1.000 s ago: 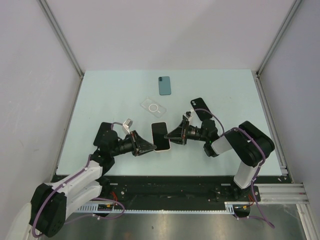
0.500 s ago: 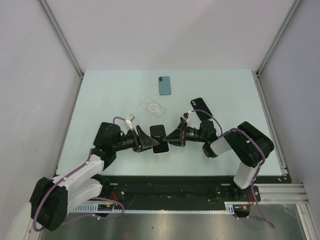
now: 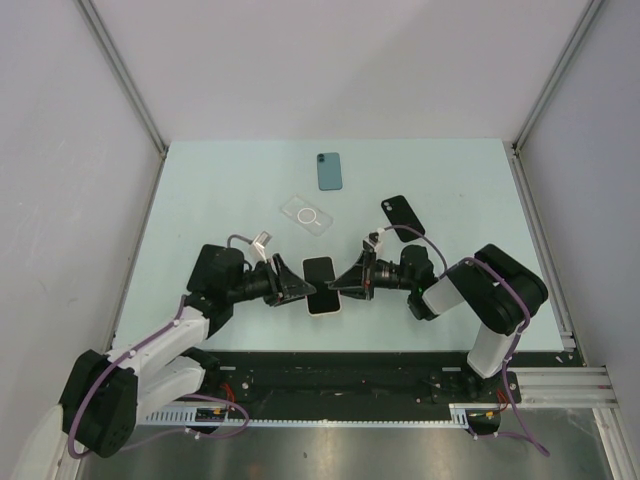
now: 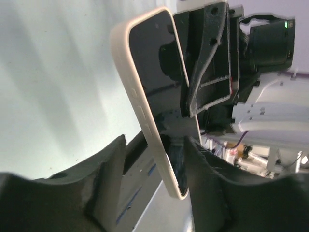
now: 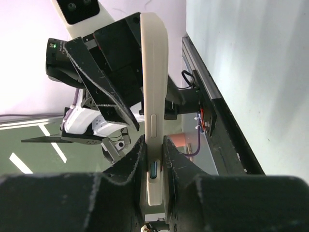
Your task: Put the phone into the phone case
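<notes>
A cream-edged phone (image 3: 320, 285) with a dark screen hangs above the table's near middle, between both grippers. My right gripper (image 3: 345, 284) is shut on its right edge; in the right wrist view the fingers (image 5: 136, 157) pinch the phone (image 5: 153, 72) on both faces. My left gripper (image 3: 297, 289) straddles the phone's left edge and stands open. In the left wrist view the phone (image 4: 149, 87) leans against the right finger, with a gap to the left finger (image 4: 113, 159). The clear phone case (image 3: 306, 213) with a ring on it lies flat farther back.
A teal phone (image 3: 329, 171) lies near the far edge, and a black phone (image 3: 402, 216) lies right of the case. Grey walls enclose the pale table (image 3: 200, 200). A black rail (image 3: 340, 370) runs along the near edge.
The left gripper has let go of the phone, its jaws now apart around the edge. The phone, still in the right gripper, has shifted slightly toward the near edge.
</notes>
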Controlling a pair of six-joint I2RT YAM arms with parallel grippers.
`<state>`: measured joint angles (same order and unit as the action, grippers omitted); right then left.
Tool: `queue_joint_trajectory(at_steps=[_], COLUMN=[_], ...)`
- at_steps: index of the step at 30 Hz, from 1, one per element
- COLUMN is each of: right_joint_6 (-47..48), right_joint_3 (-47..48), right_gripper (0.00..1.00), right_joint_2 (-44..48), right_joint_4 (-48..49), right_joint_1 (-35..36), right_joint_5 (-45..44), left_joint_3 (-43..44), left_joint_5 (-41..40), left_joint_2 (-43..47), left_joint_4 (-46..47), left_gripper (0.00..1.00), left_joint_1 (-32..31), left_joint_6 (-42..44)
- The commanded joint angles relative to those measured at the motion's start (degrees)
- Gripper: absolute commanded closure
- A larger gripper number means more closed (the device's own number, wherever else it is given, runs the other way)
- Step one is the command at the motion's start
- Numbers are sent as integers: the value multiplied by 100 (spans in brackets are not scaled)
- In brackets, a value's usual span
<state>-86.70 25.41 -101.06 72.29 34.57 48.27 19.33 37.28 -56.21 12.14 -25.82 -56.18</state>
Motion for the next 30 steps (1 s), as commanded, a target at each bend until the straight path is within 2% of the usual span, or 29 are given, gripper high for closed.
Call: queue_joint_trajectory(at_steps=[1,5,13,15,17,19,22,23,25,26,28,30], right_joint_6=[21,47,91,135,284,836,1917,2215,3013,3262,3867,4046], right_joint_3=[-106,-141,-247,-273,-317,-317,-238,-142,-2,138,315,429], right_gripper=[99,99,98,98,99,100,100,100,100,99,98,98], right_joint_2=[121,191,314,297,314,454,866,981,1367,1491,1641,1703], right_joint_4=[1815,1806,1806,1762,1596,877,-721,-1630,-2566,-3432,-4176,-4706], right_joint_1=[6,59,226,217,191,173,103,51,6,-37,-81,-247], right_joint_5=[33,103,148,130,78,7,-317,-518,-748,-1010,-1249,-1382], left_joint_3=[325,290,317,360,439,580,642,659,747,861,975,1081], left_joint_5=[-352,-362,-203,-203,-334,-702,-1020,-1029,-1239,-1345,-1608,-1925], left_joint_2=[83,66,-268,-321,-347,-304,-102,-32,161,223,399,505], left_joint_4=[-545,-503,-63,-63,-439,-1008,-1424,-1477,-1783,-1942,-2363,-2584], left_gripper=[37,31,37,38,35,31,25,19,10,7,5,4], left_joint_1=[69,288,447,447,455,499,526,526,517,526,534,535], left_joint_6=[485,547,450,476,582,793,968,1004,1127,1205,1399,1522])
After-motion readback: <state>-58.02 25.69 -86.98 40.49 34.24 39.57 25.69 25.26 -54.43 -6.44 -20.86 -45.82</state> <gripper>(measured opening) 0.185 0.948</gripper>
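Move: The phone sits in its pale case, still held edge-on in the right fingers, its middle about 4 cm to that hand's left and level fore and aft. From the left hand, the phone case lies about 3 cm right, at its height. The clear case lies some 24 cm ahead of the left hand, 2 cm left, and the black phone some 24 cm ahead of the right hand, 22 cm right, both about 12 cm lower. Left fingers open and back off the case left-forward about 6 cm; right keeps its grip, sinking about 3.5 cm. ##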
